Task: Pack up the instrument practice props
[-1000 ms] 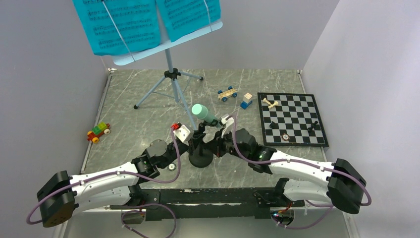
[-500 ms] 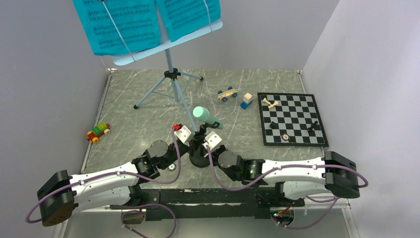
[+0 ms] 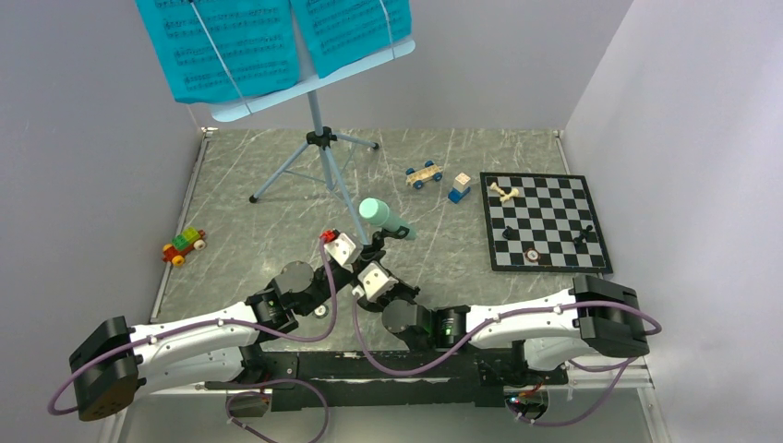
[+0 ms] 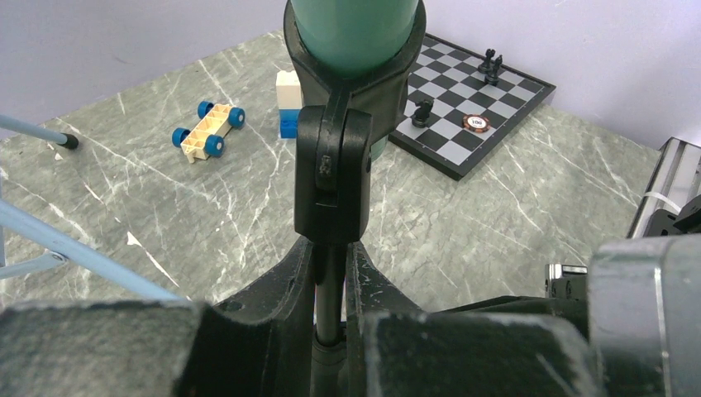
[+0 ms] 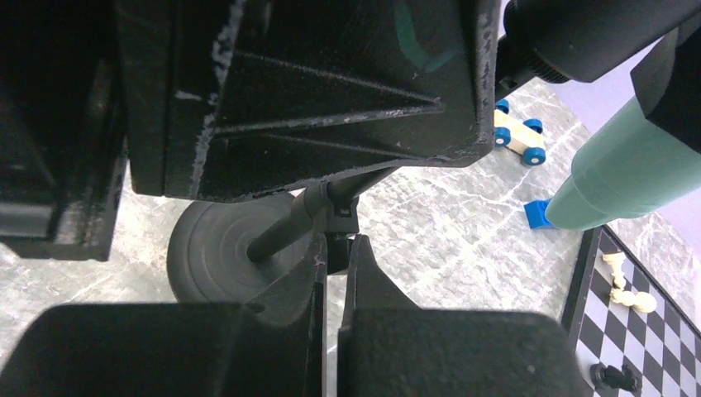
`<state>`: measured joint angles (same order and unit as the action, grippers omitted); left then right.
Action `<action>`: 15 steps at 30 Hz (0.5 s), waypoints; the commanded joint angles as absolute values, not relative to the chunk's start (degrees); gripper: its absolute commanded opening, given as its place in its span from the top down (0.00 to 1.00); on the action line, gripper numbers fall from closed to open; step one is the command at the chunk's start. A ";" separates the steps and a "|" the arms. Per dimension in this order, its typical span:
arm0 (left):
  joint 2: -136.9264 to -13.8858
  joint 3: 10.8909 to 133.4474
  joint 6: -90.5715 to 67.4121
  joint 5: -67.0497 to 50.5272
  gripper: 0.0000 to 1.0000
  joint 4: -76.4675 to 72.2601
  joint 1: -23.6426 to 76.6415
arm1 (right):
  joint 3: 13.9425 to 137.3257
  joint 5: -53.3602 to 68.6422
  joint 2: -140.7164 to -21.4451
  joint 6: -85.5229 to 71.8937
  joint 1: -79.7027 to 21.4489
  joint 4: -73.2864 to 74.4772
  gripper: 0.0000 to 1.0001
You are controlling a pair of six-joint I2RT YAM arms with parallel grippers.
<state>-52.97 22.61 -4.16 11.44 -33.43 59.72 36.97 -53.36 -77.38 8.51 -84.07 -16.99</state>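
Note:
The pale-blue music stand (image 3: 319, 138) stands at the back with turquoise music sheets (image 3: 231, 46) on its tray. In front of it the mint-green microphone (image 3: 379, 214) sits tilted in the clip of the black microphone stand (image 3: 375, 242). My left gripper (image 4: 331, 281) is shut on the stand's thin pole just under the clip (image 4: 335, 174). My right gripper (image 5: 337, 252) is shut on the small knob at a small collar on the pole above the round base (image 5: 211, 248). From above, my right wrist (image 3: 374, 280) hides the base.
A chessboard (image 3: 545, 221) with a few pieces lies at the right. A toy car (image 3: 424, 174) and a blue-and-white block (image 3: 460, 187) sit behind the microphone, and a colourful block vehicle (image 3: 183, 245) at the left. Grey walls close in both sides.
My right gripper turned in place at the stand's lower pole, staying shut. The left arm kept its grip and did not move.

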 commanded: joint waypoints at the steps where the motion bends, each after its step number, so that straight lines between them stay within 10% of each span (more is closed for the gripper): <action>1: -53.46 21.36 -6.09 15.26 1.00 -30.03 59.50 | 36.48 -55.10 -76.91 7.39 -84.20 -4.48 1.00; 2: -53.56 21.37 -6.07 15.52 1.00 -30.18 59.50 | 37.08 -54.61 -76.07 6.20 -84.20 -2.87 1.00; 5: -53.54 21.37 -5.86 16.51 1.00 -30.39 59.50 | 38.31 -51.39 -72.04 1.76 -84.16 0.39 0.49; 7: -53.45 21.38 -5.51 17.01 1.00 -30.83 59.50 | 38.92 -49.54 -68.71 -3.18 -84.09 3.43 0.33; 15: -53.79 21.61 -5.18 18.18 1.00 -32.75 59.50 | 36.19 -36.34 -54.99 -20.94 -78.50 6.43 0.19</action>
<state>-53.10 22.46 -4.82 14.57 -34.09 59.77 37.74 -46.24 -61.32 -8.43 -83.11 4.45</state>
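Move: The right hand's closed fingertips are still on the mic stand's small clamp knob. From that hand, the round base's middle is about 2 cm ahead, 2 cm left and 13 cm below; the green microphone is roughly 5 cm ahead, 2 cm right and 13 cm above. The music stand's nearest foot is some 11 cm ahead, 3 cm left, at table level. From the left hand, gripping the pole, the knob is about 6 cm below, 1 cm back and 1 cm left. The right hand opens wide off the knob, backing right about 3 cm, then rising; left keeps the pole. ##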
